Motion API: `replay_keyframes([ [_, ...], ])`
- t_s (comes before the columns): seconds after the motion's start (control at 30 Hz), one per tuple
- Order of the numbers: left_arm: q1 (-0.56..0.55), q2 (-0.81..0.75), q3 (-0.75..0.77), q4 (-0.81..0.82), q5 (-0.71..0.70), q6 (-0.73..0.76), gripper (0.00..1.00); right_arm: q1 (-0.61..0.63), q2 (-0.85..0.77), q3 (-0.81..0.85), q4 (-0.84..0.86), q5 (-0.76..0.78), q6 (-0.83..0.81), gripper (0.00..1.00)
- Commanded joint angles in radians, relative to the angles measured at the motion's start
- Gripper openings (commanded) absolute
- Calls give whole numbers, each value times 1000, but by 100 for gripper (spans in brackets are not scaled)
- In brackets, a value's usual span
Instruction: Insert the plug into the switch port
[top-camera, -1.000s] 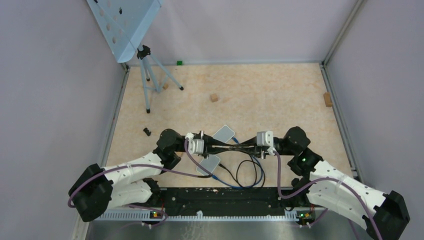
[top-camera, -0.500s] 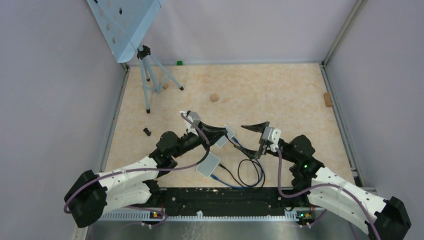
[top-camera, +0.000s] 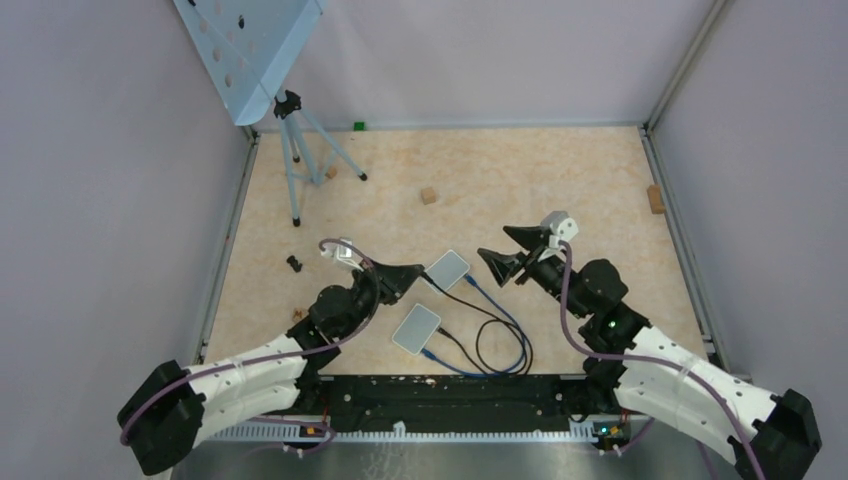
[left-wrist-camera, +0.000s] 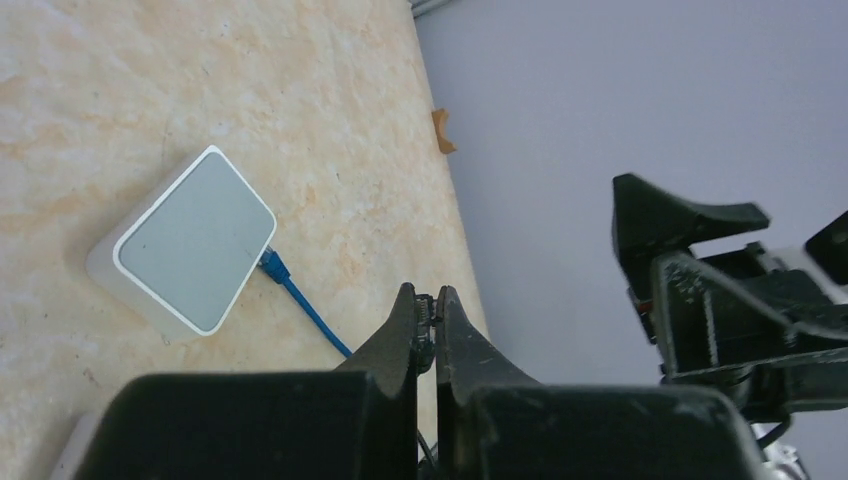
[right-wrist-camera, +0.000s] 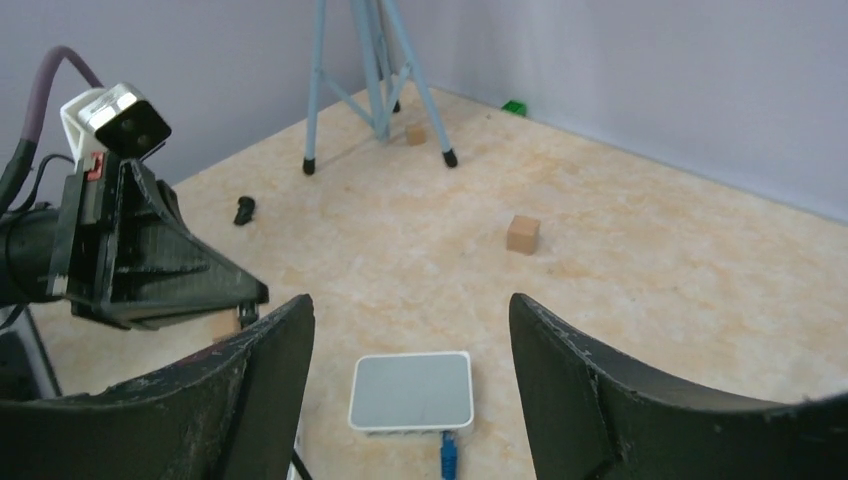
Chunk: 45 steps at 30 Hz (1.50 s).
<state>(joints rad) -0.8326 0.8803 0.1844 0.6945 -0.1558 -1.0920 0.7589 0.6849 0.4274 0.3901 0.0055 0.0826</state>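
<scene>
Two white switches lie mid-table, one (top-camera: 447, 268) farther back, one (top-camera: 417, 328) nearer the bases. A blue cable (top-camera: 497, 310) links them, its plug (left-wrist-camera: 272, 265) in the far switch (left-wrist-camera: 190, 240). My left gripper (top-camera: 410, 272) is shut on a small black plug (left-wrist-camera: 430, 318) pinched between its fingertips, just left of the far switch, with a black cable (top-camera: 480, 335) trailing from it. My right gripper (top-camera: 505, 252) hangs open and holds nothing, right of that switch (right-wrist-camera: 412, 390). The switch's ports face the near right and are barely visible.
A blue tripod (top-camera: 300, 160) carrying a perforated panel stands at the back left. Small wooden blocks lie at the back centre (top-camera: 428, 195) and by the right wall (top-camera: 655, 198). A small black piece (top-camera: 294, 263) lies to the left. Walls enclose three sides.
The grippers met over the switches a second ago. The left one shut on the plug, the right one opened and let go, and both arms drew apart.
</scene>
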Motion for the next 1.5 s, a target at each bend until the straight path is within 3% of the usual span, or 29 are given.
replay_keyframes([
  [0.0, -4, -97, -46, -45, -119, -274, 0, 8, 81, -48, 160, -131, 39, 65],
  [0.13, -4, -199, -70, -172, -202, -385, 0, 36, 198, -42, 299, -243, 2, 62],
  [0.27, -4, -276, -42, -291, -262, -365, 0, 127, 339, 57, 286, -305, -126, 63],
  [0.4, -4, -301, -55, -293, -274, -351, 0, 191, 472, 159, 281, -309, -167, 56],
  [0.63, -3, -309, -100, -189, -230, -324, 0, 232, 642, 192, 454, -262, -147, 51],
  [0.87, -4, -339, -125, -176, -201, -328, 0, 235, 731, 195, 523, -290, -144, 50],
  [1.03, -3, -378, -151, -174, -207, -339, 0, 236, 774, 204, 530, -300, -143, 40],
  [1.33, -4, -392, -157, -168, -210, -330, 0, 249, 829, 224, 560, -325, -126, 37],
  [1.47, -4, -394, -157, -168, -211, -331, 0, 253, 848, 240, 552, -335, -123, 30],
])
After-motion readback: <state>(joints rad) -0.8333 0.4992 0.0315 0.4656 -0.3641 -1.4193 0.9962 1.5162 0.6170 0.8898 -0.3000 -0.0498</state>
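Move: In the left fingertips the plug is pinched, its middle about 1 cm below that hand; it lies some 14 cm to the right hand's left, 2 cm back and 8 cm below it. From the left hand, the farther switch sits about 8 cm ahead and 6 cm to the right, and the nearer switch roughly 6 cm back and 2 cm to the left, both some 14 cm lower. Sweeping about 18 cm to its left and 9 cm down, with a slight draw back, the right hand turns some 30 degrees counter-clockwise and partly closes its wide-open fingers around the plug, without a visible grip. The left hand keeps its pinch, carries the plug about 5 cm left within the first half second, rolling its left side down and swinging slightly counter-clockwise, then nearly holds still. ##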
